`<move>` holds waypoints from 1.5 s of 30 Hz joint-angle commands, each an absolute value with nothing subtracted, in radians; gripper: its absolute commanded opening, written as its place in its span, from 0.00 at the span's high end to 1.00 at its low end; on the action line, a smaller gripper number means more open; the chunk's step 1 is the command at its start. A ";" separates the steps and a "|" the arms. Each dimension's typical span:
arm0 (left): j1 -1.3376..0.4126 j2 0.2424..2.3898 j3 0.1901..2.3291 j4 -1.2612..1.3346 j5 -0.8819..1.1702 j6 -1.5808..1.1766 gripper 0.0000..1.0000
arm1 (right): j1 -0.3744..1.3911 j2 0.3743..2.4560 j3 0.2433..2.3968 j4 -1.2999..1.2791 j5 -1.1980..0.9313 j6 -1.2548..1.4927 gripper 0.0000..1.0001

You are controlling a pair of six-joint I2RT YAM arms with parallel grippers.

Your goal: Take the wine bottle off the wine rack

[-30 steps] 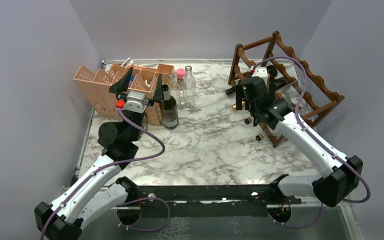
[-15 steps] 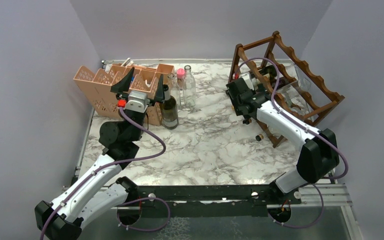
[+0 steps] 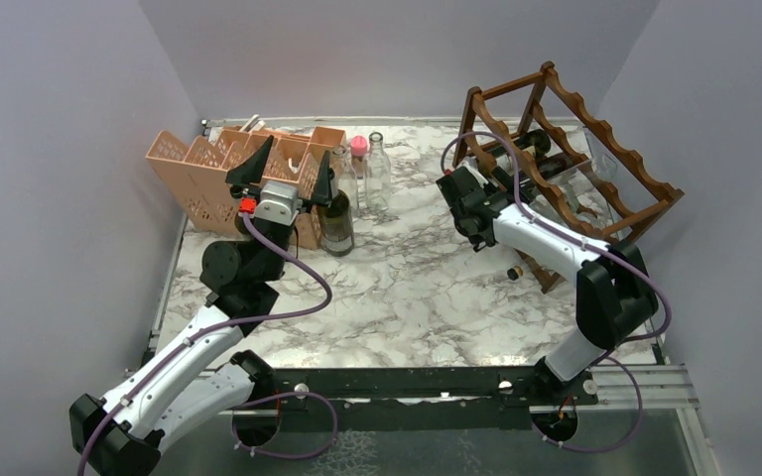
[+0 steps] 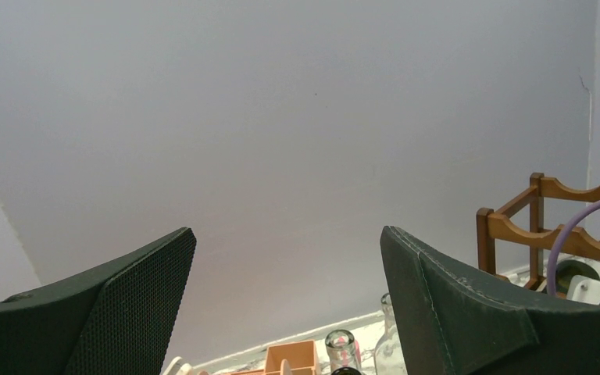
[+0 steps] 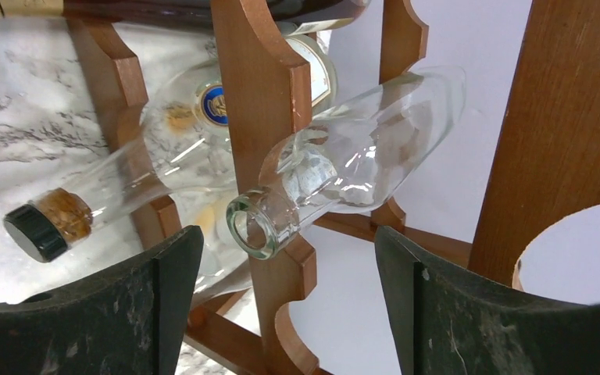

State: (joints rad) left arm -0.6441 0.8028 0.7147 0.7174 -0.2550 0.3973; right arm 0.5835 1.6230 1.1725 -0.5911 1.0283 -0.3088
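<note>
The dark brown wine rack (image 3: 623,162) stands at the back right with several bottles lying in it. A dark wine bottle (image 3: 528,145) lies on an upper tier, with clear ones below. My right gripper (image 3: 461,193) is at the rack's front left end, low down. In the right wrist view the right gripper (image 5: 287,238) is open. The mouth of a clear empty bottle (image 5: 344,172) pokes out over a rack slat (image 5: 258,94), just above the gap between the fingers and touching neither. A corked clear bottle (image 5: 117,191) lies to its left. My left gripper (image 3: 293,161) is open and holds nothing.
A peach plastic organiser (image 3: 193,169) sits at the back left under the left gripper. A dark bottle (image 3: 335,216) stands upright beside it, with a clear bottle (image 3: 377,171) and a pink-capped one (image 3: 359,149) behind. Grey walls close in on three sides.
My right gripper has turned and moved down from over the rack's front to its lower front end, and its jaws have narrowed a little. The left gripper has shifted slightly right.
</note>
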 commanded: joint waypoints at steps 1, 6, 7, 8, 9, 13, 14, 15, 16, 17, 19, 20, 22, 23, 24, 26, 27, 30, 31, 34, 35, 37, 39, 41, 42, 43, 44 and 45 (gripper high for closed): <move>-0.659 0.799 0.696 0.749 -0.262 0.399 0.06 | 0.587 1.618 1.152 -0.538 1.095 -0.391 0.19; -0.664 0.793 0.695 0.749 -0.270 0.409 0.06 | 0.586 1.640 1.141 -0.482 1.128 -0.440 0.24; -0.666 0.793 0.695 0.749 -0.271 0.409 0.06 | 0.586 1.645 1.143 -0.479 1.121 -0.446 0.28; -0.667 0.793 0.695 0.749 -0.271 0.411 0.06 | 0.586 1.651 1.147 -0.481 1.112 -0.446 0.32; -0.667 0.794 0.695 0.749 -0.272 0.412 0.06 | 0.586 1.658 1.152 -0.493 1.107 -0.439 0.36; -0.672 0.793 0.693 0.752 -0.275 0.414 0.06 | 0.586 1.667 1.153 -0.505 1.105 -0.424 0.37; -0.672 0.792 0.693 0.753 -0.275 0.414 0.06 | 0.587 1.667 1.148 -0.505 1.102 -0.425 0.37; -0.673 0.793 0.693 0.752 -0.275 0.415 0.06 | 0.587 1.665 1.144 -0.504 1.096 -0.425 0.37; -0.673 0.794 0.693 0.752 -0.275 0.414 0.06 | 0.587 1.664 1.140 -0.500 1.094 -0.425 0.37; -0.676 0.792 0.693 0.753 -0.273 0.414 0.06 | 0.586 1.664 1.134 -0.495 1.096 -0.427 0.37; -0.675 0.794 0.693 0.753 -0.273 0.415 0.06 | 0.586 1.661 1.124 -0.472 1.114 -0.442 0.36; -0.676 0.792 0.693 0.752 -0.274 0.415 0.06 | 0.586 1.661 1.120 -0.460 1.120 -0.456 0.36; -0.677 0.792 0.693 0.753 -0.275 0.417 0.06 | 0.586 1.661 1.112 -0.433 1.121 -0.475 0.36; -0.677 0.791 0.694 0.752 -0.275 0.417 0.06 | 0.586 1.661 1.108 -0.422 1.113 -0.482 0.36; -0.678 0.790 0.694 0.752 -0.276 0.419 0.06 | 0.586 1.662 1.109 -0.422 1.104 -0.481 0.37; -0.680 0.788 0.693 0.753 -0.277 0.422 0.06 | 0.586 1.666 1.106 -0.418 1.112 -0.479 0.38; -0.683 0.787 0.692 0.753 -0.278 0.423 0.06 | 0.585 1.666 1.105 -0.413 1.111 -0.481 0.40; -0.689 0.786 0.692 0.753 -0.277 0.429 0.06 | 0.582 1.662 1.091 -0.380 1.114 -0.506 0.41; -0.691 0.787 0.692 0.754 -0.278 0.431 0.06 | 0.580 1.662 1.085 -0.366 1.120 -0.517 0.41; -0.696 0.786 0.692 0.754 -0.280 0.437 0.06 | 0.575 1.658 1.074 -0.341 1.119 -0.533 0.41; -0.697 0.786 0.692 0.754 -0.281 0.438 0.06 | 0.575 1.658 1.074 -0.342 1.121 -0.535 0.40; -0.699 0.787 0.691 0.755 -0.281 0.440 0.06 | 0.575 1.658 1.072 -0.340 1.122 -0.538 0.39; -0.699 0.789 0.692 0.755 -0.280 0.440 0.06 | 0.574 1.658 1.071 -0.335 1.121 -0.542 0.38; -0.701 0.790 0.691 0.755 -0.279 0.440 0.06 | 0.571 1.658 1.071 -0.328 1.120 -0.546 0.38; -0.701 0.790 0.691 0.755 -0.279 0.440 0.06 | 0.570 1.659 1.071 -0.324 1.118 -0.549 0.38; -0.701 0.792 0.690 0.755 -0.279 0.439 0.06 | 0.567 1.661 1.071 -0.324 1.118 -0.549 0.38; -0.701 0.794 0.690 0.755 -0.279 0.439 0.06 | 0.564 1.665 1.072 -0.330 1.114 -0.543 0.38; -0.701 0.793 0.691 0.755 -0.279 0.439 0.06 | 0.561 1.669 1.075 -0.343 1.105 -0.531 0.38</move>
State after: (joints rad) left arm -0.6960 0.7998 0.7025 0.7177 -0.2600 0.4316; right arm 0.5735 1.6588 1.0794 -0.3580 1.0874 -0.5400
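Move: The right hand is at the rack's open side. The clear bottle's middle lies about 7 cm ahead, 10 cm to its right and 3 cm lower, with the mouth just beyond the fingertips. Below is a corked clear bottle, some 3 cm ahead, 6 cm right and 12 cm down; the gold-necked bottle lies roughly 10 cm ahead, 2 cm right and 10 cm down. From the left hand the clear bottle is about 13 cm ahead, 50 cm right and 30 cm below. Towards the clear bottle's open mouth, the right hand eases forward and down with a little drift to the right, some 2 cm in all, and rolls a little under 10 degrees so that its left side dips. The fingers narrow by about a quarter around the neck end but don't shut; no touch can be made out. ##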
